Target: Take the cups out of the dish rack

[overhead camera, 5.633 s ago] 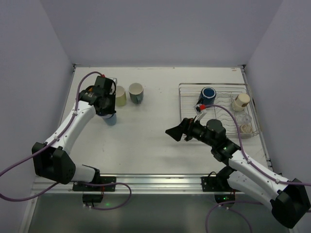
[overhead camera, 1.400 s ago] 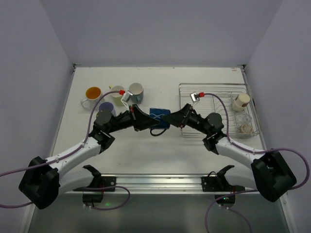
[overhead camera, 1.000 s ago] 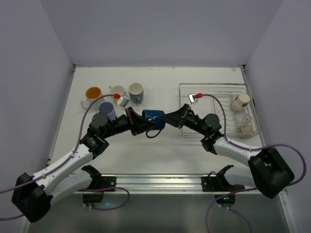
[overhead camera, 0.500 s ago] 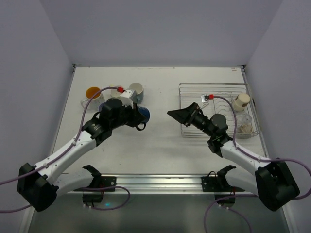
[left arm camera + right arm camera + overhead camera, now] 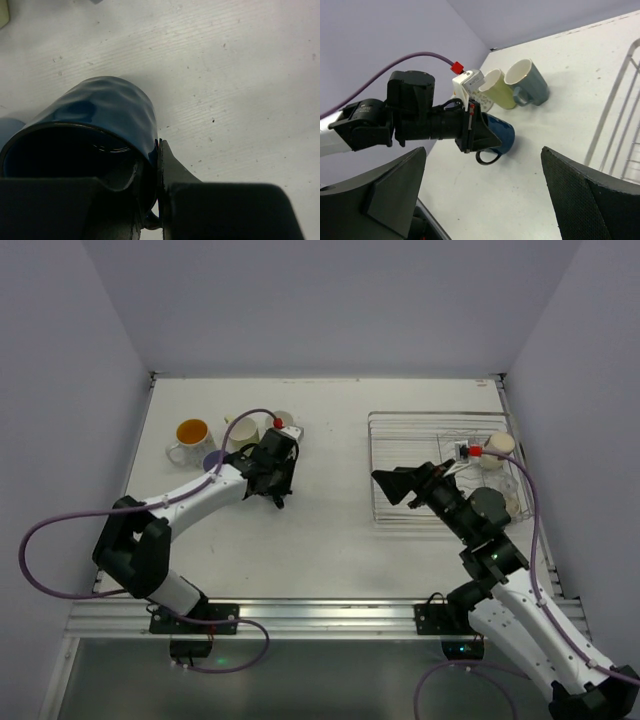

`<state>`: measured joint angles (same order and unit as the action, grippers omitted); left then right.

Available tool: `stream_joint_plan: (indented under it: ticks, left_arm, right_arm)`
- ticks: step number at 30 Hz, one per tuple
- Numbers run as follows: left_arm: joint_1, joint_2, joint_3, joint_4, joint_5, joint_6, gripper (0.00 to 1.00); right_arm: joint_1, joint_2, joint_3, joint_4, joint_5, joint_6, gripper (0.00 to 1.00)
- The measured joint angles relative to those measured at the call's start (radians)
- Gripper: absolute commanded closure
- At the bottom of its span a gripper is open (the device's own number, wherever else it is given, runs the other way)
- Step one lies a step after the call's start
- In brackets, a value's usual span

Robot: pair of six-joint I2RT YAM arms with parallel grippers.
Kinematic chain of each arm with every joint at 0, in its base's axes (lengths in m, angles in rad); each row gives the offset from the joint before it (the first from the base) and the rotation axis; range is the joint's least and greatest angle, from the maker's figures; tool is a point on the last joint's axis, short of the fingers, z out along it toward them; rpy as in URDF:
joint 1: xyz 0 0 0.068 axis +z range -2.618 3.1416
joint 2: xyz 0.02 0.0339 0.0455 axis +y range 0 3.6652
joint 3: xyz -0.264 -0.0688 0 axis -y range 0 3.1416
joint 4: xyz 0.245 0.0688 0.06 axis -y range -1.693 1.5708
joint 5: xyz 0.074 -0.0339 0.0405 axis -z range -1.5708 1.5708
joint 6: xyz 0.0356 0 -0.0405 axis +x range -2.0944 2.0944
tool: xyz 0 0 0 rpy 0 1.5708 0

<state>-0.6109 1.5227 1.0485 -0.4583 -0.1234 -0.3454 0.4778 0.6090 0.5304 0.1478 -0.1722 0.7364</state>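
Observation:
My left gripper (image 5: 277,478) is shut on the rim of a navy mug (image 5: 100,112), one finger inside and one outside. The mug hangs tilted, low over the table, handle down (image 5: 502,135), right beside the set-down cups. Those are an orange-inside white cup (image 5: 190,435), a pale yellow-green cup (image 5: 243,433), a grey cup (image 5: 527,80) and a lavender cup (image 5: 212,460). My right gripper (image 5: 392,485) stands wide open and empty at the front left of the dish rack (image 5: 440,415). A cream cup (image 5: 497,448) sits in the rack's far right corner.
The rack's wire edge (image 5: 615,110) runs along the right of the right wrist view. Purple cables trail from both arms. The enclosure's walls close in the table at the left, back and right.
My left arm has carried the navy mug leftward from the table's middle to the group of cups. My right gripper has drawn back to the right, toward the rack, still open.

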Motion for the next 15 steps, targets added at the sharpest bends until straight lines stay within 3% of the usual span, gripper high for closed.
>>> stream_joint_plan:
  ticks: [6, 15]
  left_arm:
    - [0.0, 0.096, 0.047, -0.037, -0.047, 0.01, 0.99]
    - [0.0, 0.166, 0.111, -0.074, -0.079, 0.019, 0.58]
  right_arm:
    - [0.0, -0.056, 0.0, -0.108, 0.04, -0.058, 0.01]
    - [0.0, -0.069, 0.003, -0.278, 0.119, -0.138, 0.01]
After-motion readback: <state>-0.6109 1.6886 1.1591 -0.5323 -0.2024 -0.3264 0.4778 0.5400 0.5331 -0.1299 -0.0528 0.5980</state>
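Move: The left hand still pinches the navy mug by its right rim; its spot on the table lies about 3 cm ahead, 4 left and 9 below. The grey mug stands roughly 14 cm ahead and 2 left, the lime cup 13 ahead and 10 left, the blue cup 1 ahead and 12 left. From the empty right hand, the cream cup is some 17 cm ahead, 25 right and 24 below; a glass, 7 ahead and 27 right. Left lowers the navy mug 3 cm onto the table, then opens; open right sinks 5 cm, moving right. ##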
